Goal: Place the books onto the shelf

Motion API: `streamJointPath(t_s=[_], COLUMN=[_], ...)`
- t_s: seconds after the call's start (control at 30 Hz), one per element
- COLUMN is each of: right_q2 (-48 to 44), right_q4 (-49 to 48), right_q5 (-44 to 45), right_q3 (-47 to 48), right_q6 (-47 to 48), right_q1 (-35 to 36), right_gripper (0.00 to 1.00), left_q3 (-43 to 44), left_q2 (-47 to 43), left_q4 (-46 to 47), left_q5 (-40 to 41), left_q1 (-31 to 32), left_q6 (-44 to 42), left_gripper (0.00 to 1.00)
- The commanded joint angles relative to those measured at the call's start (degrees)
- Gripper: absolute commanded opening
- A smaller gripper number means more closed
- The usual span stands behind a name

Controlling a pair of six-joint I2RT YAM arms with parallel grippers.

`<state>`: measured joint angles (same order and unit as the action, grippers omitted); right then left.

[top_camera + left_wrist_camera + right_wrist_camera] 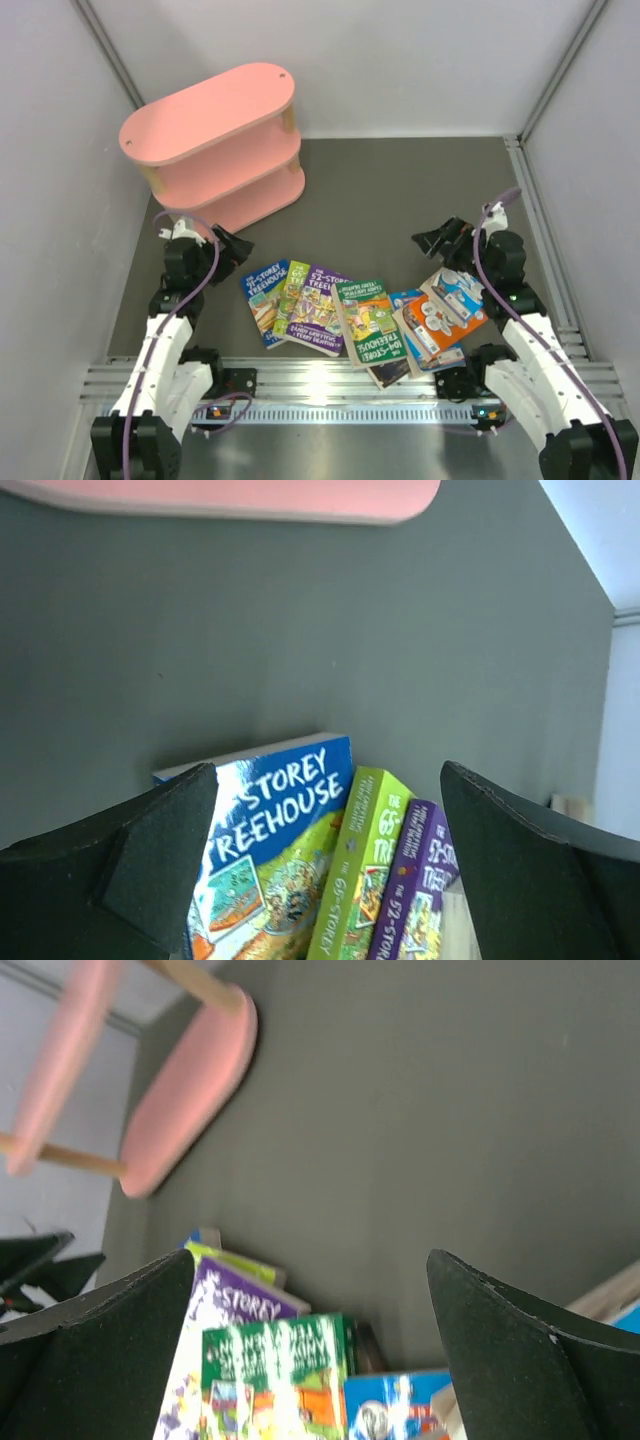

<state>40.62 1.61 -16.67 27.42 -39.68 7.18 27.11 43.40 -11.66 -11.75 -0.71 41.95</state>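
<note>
Several books lie fanned out on the dark mat between the arms: a blue one, a lime one, a purple one, a green one, a dark one and orange, blue and white ones. The pink shelf stands at the back left with bare boards. My left gripper hangs open above the blue book, holding nothing. My right gripper is also open and holds nothing, behind the right end of the fan; it looks over the green book toward the shelf.
White walls close in the mat on the left, back and right. An aluminium rail runs along the near edge by the arm bases. The shelf's bottom board shows at the top of the left wrist view.
</note>
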Motion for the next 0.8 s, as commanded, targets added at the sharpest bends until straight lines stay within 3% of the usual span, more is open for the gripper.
streamJointPath(t_s=[0.0, 0.03, 0.1, 0.13, 0.2, 0.37, 0.53, 0.77], right_q2=[-1.5, -2.9, -5.45, -6.25, -8.26, -8.37, -5.38, -5.64], right_q4=[6.73, 8.57, 9.73, 10.34, 10.35, 8.77, 8.33, 9.38], right_q5=[-1.18, -0.65, 1.1, 1.72, 2.86, 2.17, 0.76, 2.07], right_q3=[5.27, 5.88, 5.89, 5.46, 4.49, 1.32, 0.88, 1.32], right_q6=[-0.14, 0.56, 1.8, 2.06, 1.89, 0.13, -0.22, 1.09], right_q1=[2.66, 2.66, 2.66, 2.58, 2.66, 2.66, 2.75, 2.84], right_gripper=[1.0, 1.0, 1.0, 1.0, 1.0, 0.99, 1.0, 1.0], left_q3=[0.75, 0.75, -0.74, -1.79, -5.75, -4.52, -3.83, -5.66], left_q2=[0.9, 0.73, -0.93, -1.9, -3.49, 1.94, 6.6, 12.59], left_q4=[3.02, 5.22, 11.2, 18.7, 23.42, 10.1, 0.77, 3.04], left_q5=[-8.25, -15.43, -20.83, -26.34, -28.06, -32.01, -23.16, -15.86], left_q1=[-0.17, -0.17, -0.08, 0.01, -0.08, 0.36, 5.45, 13.09], left_q6=[4.81, 3.85, 4.27, 5.32, 8.13, 2.35, -2.31, 0.58], left_gripper=[0.98, 0.98, 0.98, 0.98, 0.98, 0.98, 0.98, 0.99])
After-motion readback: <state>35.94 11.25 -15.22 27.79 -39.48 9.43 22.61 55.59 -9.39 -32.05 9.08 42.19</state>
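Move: The green 65-Storey Treehouse book I am heading for lies about 11 cm to the right of my left hand, some 6 cm back and roughly 12 cm below. At that same depth, the blue Treehouse book is level with it, about 5 cm to my left hand's right, and the purple 52-Storey book lies some 17 cm right and 8 cm back. From my right hand the green book is about 29 cm left, 6 cm back and 17 cm down. I swing my empty left hand right in an arc, rising 3 to 4 cm before dropping over the blue book towards the green one. Altogether I go about 9 cm right, 6 cm back and 6 cm down, turning some 25 degrees clockwise and finally tipping the wide-open fingers downward. My right hand, also empty and open, bobs and eases slightly back. ##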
